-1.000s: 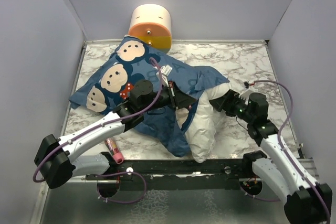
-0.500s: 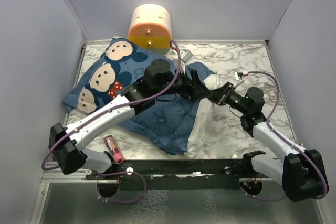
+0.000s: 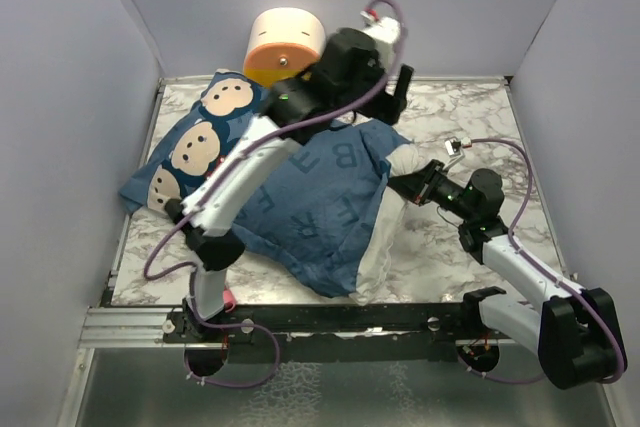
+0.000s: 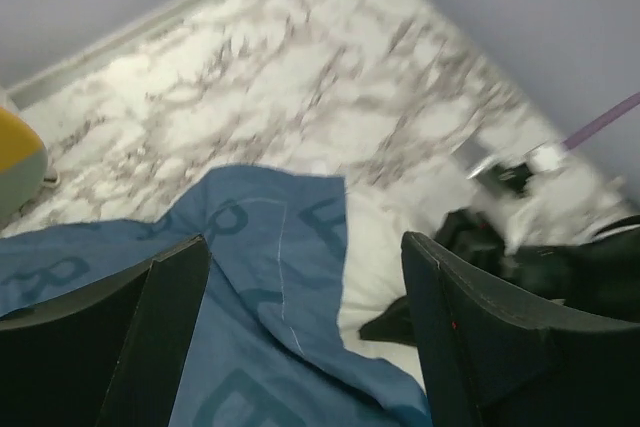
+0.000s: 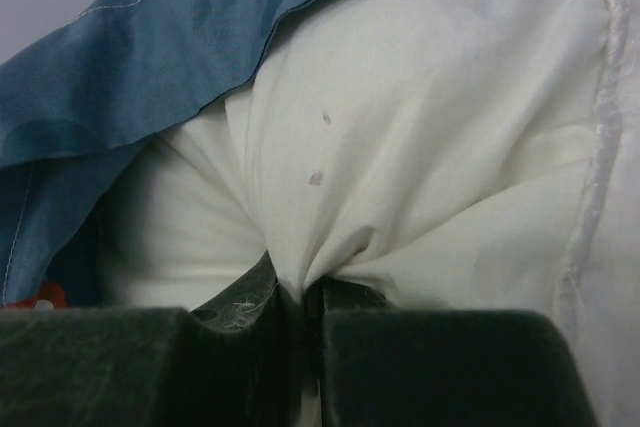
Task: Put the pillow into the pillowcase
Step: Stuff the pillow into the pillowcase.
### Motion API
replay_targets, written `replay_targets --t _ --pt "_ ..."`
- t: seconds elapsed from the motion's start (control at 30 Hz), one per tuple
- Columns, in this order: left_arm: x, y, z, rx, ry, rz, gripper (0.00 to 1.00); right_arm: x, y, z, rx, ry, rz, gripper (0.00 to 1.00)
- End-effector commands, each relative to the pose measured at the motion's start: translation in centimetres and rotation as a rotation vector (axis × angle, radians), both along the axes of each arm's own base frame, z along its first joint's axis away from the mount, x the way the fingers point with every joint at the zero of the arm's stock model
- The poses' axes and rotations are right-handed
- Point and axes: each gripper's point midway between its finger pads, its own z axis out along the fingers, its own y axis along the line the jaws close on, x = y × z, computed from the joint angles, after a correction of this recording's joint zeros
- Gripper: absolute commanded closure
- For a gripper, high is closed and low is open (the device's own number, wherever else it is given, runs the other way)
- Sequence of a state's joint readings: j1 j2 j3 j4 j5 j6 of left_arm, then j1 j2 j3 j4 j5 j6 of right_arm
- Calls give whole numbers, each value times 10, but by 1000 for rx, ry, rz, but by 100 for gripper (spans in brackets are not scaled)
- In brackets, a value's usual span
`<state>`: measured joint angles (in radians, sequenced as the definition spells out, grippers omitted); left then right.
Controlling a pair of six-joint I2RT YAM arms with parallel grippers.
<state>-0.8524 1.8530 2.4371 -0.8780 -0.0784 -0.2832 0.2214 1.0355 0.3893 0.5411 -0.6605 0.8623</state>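
Note:
The blue pillowcase (image 3: 300,192) lies spread over the middle of the marble table, its mouse faces at the left. The white pillow (image 3: 378,247) sticks out along its right edge and is otherwise covered. My right gripper (image 3: 402,185) is well above the table at that edge, shut on a pinch of pillow fabric (image 5: 420,127), with the pillowcase hem (image 5: 150,57) just above. My left gripper (image 3: 396,97) hangs raised over the back right corner of the pillowcase (image 4: 250,247). It is open with nothing between its fingers (image 4: 150,347), and the pillow (image 4: 375,267) shows below.
A cream-and-orange cylinder (image 3: 285,47) stands at the back wall, right behind the raised left arm. Grey walls close in the table (image 3: 470,117) on three sides. A small pink object (image 3: 228,298) peeks out by the left arm's base.
My left gripper opened, let go of the pillowcase and rose toward the back. My right gripper shut on the pillow. The pillowcase now covers more of the pillow.

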Motion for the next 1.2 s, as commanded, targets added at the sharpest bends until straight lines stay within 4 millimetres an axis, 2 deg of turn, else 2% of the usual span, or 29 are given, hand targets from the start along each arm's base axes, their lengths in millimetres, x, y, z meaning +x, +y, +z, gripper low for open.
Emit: replay_targets --t 0.0,0.13,0.27,0.37,0.47,0.53,0.77,0.8,0.83,0.87,0.97,1.0,1.07,1.17 --pt "19 -11 -116 430 46 -86 19 -10 7 1 -13 -36 66 98" --pt "30 -23 -164 540 52 -152 17 -9 7 1 -17 -33 65 98" --pt "35 -17 -189 601 88 -123 18 -7 7 1 -26 -32 64 98" --pt "47 -6 -183 621 66 -25 27 -7 8 1 -31 -36 73 98" --pt "53 -6 -166 570 44 19 51 -7 8 -1 -34 -31 74 98" --pt "55 -5 -160 541 43 34 55 -7 8 -1 -36 -34 74 98" --pt "54 3 -165 498 104 58 54 -6 8 0 -42 -40 76 98" --pt "55 4 -164 489 105 66 55 -6 8 0 -42 -38 76 98" --pt "56 4 -161 476 103 71 65 -6 8 0 -42 -39 76 98" --pt "58 4 -157 463 99 80 77 -5 8 0 -43 -37 78 98" --pt "62 -1 -142 373 87 74 97 -3 9 1 -45 -38 79 98" --pt "62 -6 -130 304 88 65 100 -2 9 1 -44 -35 77 98" --pt "59 -26 -92 110 88 10 100 3 10 3 -36 -33 69 98" --pt "35 -70 -15 -263 105 -191 100 25 14 29 9 -81 51 99"
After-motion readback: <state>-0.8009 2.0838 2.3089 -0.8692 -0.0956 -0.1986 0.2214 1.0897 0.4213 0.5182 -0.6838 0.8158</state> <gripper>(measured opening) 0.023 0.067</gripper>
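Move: The pillowcase rim to be caught lies about 20 cm below the open left hand, some 6 cm ahead and 1 cm right. The pillow pinched by the right fingers is 6 cm back, 3 cm right and 25 cm below the left hand; the toy drawers stand 20 cm ahead and 22 cm left, 30 cm lower. From the right hand, that rim is about 11 cm ahead, 2 cm left and 5 cm up. Left hand plunges about 20 cm, edging forward, and pinches the pillowcase rim; right hand keeps gripping the pillow. ##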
